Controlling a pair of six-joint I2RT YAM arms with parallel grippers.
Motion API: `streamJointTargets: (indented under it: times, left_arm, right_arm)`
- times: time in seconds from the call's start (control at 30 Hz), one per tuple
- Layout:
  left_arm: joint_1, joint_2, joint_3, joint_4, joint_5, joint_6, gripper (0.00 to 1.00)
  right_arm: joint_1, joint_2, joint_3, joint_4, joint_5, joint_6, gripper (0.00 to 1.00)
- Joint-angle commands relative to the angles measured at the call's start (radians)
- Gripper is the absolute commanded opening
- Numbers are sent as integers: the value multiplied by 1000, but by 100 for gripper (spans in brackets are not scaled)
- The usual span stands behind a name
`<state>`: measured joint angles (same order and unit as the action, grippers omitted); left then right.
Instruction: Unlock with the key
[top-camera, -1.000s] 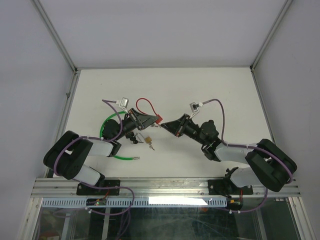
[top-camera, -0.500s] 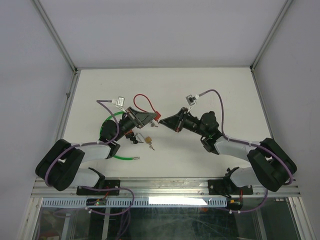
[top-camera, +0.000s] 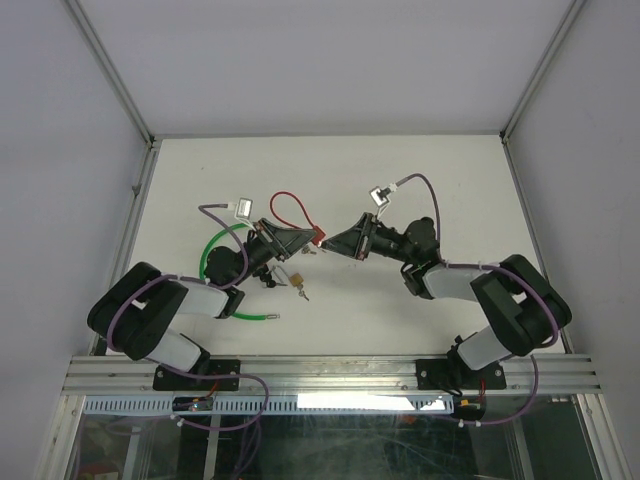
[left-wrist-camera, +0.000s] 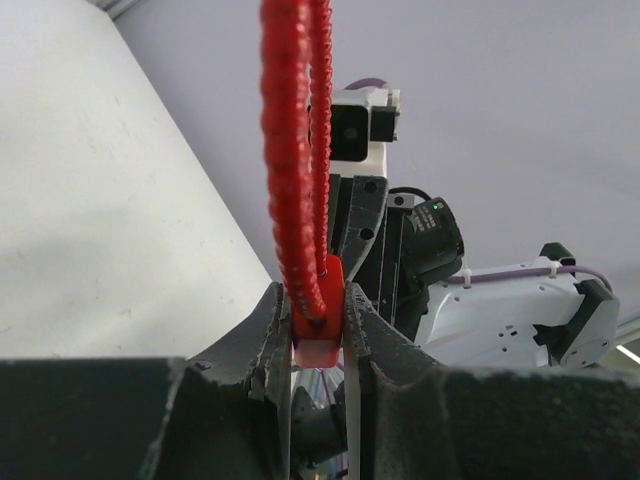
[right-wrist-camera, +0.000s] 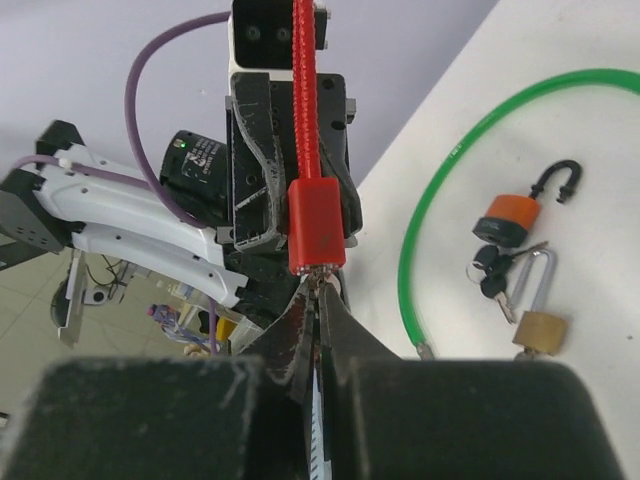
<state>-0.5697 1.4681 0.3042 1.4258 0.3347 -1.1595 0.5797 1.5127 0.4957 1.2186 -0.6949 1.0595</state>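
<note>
A red cable lock (left-wrist-camera: 318, 322) with a ribbed red cable loop (left-wrist-camera: 295, 150) is pinched by its body between the fingers of my left gripper (left-wrist-camera: 315, 300), held above the table. From above, the lock (top-camera: 318, 238) hangs between the two grippers, its loop (top-camera: 290, 210) curving toward the far side. My right gripper (right-wrist-camera: 318, 287) is shut on a small metal key (right-wrist-camera: 317, 279) whose tip meets the end face of the red lock body (right-wrist-camera: 318, 225). Most of the key is hidden between the fingers. My left gripper (top-camera: 306, 241) and right gripper (top-camera: 331, 243) face each other.
On the table under the grippers lie a green cable (right-wrist-camera: 450, 160), an orange padlock (right-wrist-camera: 508, 218) with its shackle open, a brass padlock (right-wrist-camera: 540, 328) and a bunch of black-headed keys (right-wrist-camera: 492, 272). From above, the green cable (top-camera: 214, 252) loops beside the left arm.
Both grippers and the red lock have risen slightly. The right arm's base end has swung left. Both grips are unchanged.
</note>
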Motion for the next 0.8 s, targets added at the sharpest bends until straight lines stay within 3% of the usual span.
streamJointTargets:
  times: [0.0, 0.13, 0.33, 0.43, 0.5, 0.53, 0.63, 0.77]
  left_arm:
    - [-71, 52, -29, 78, 262, -76, 0]
    - [-86, 9, -30, -17, 213, -30, 0]
    - [-50, -31, -53, -66, 129, -42, 0]
    - [-15, -32, -41, -82, 114, -52, 0]
    - [-3, -55, -27, -104, 100, -60, 0]
    - [1, -63, -17, -118, 93, -63, 0]
    - [10, -75, 8, -168, 68, -68, 0]
    - [20, -109, 40, -270, 58, -54, 0]
  right_arm:
    - [9, -74, 130, -67, 80, -141, 0]
    - [24, -105, 162, -177, 91, -231, 0]
    - [34, -145, 122, -174, 123, -209, 0]
    - [33, -217, 94, -310, 157, -289, 24]
    - [33, -260, 88, -397, 157, -289, 24]
    - [34, -279, 92, -451, 160, -381, 42]
    - [47, -334, 112, -637, 188, -521, 63]
    - [89, -392, 136, -879, 295, -726, 67]
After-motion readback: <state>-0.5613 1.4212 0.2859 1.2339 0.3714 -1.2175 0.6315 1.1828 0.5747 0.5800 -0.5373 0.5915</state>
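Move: The right fingers hold a key at the bottom of the red lock; the lock's body is about 4 cm to that hand's left, roughly 1 cm ahead and 1 cm higher. The left hand has the red lock in its fingers, 1 cm ahead and 1 cm to its right. On the table some 16 cm below the right hand, the brass padlock lies about 8 cm left and 1 cm ahead, and the orange lock 16 cm left and 4 cm ahead. The right hand lets go of the key at the red lock: after a dip of about 1 cm and a rise with the left, its fingers open wide and it backs off right and up some 2 cm, tipping its fingertips down and rolling about 20 degrees, forward side rising. The left keeps its pinch on the lock and ends about 3 cm lower, fingertips tilting down. ##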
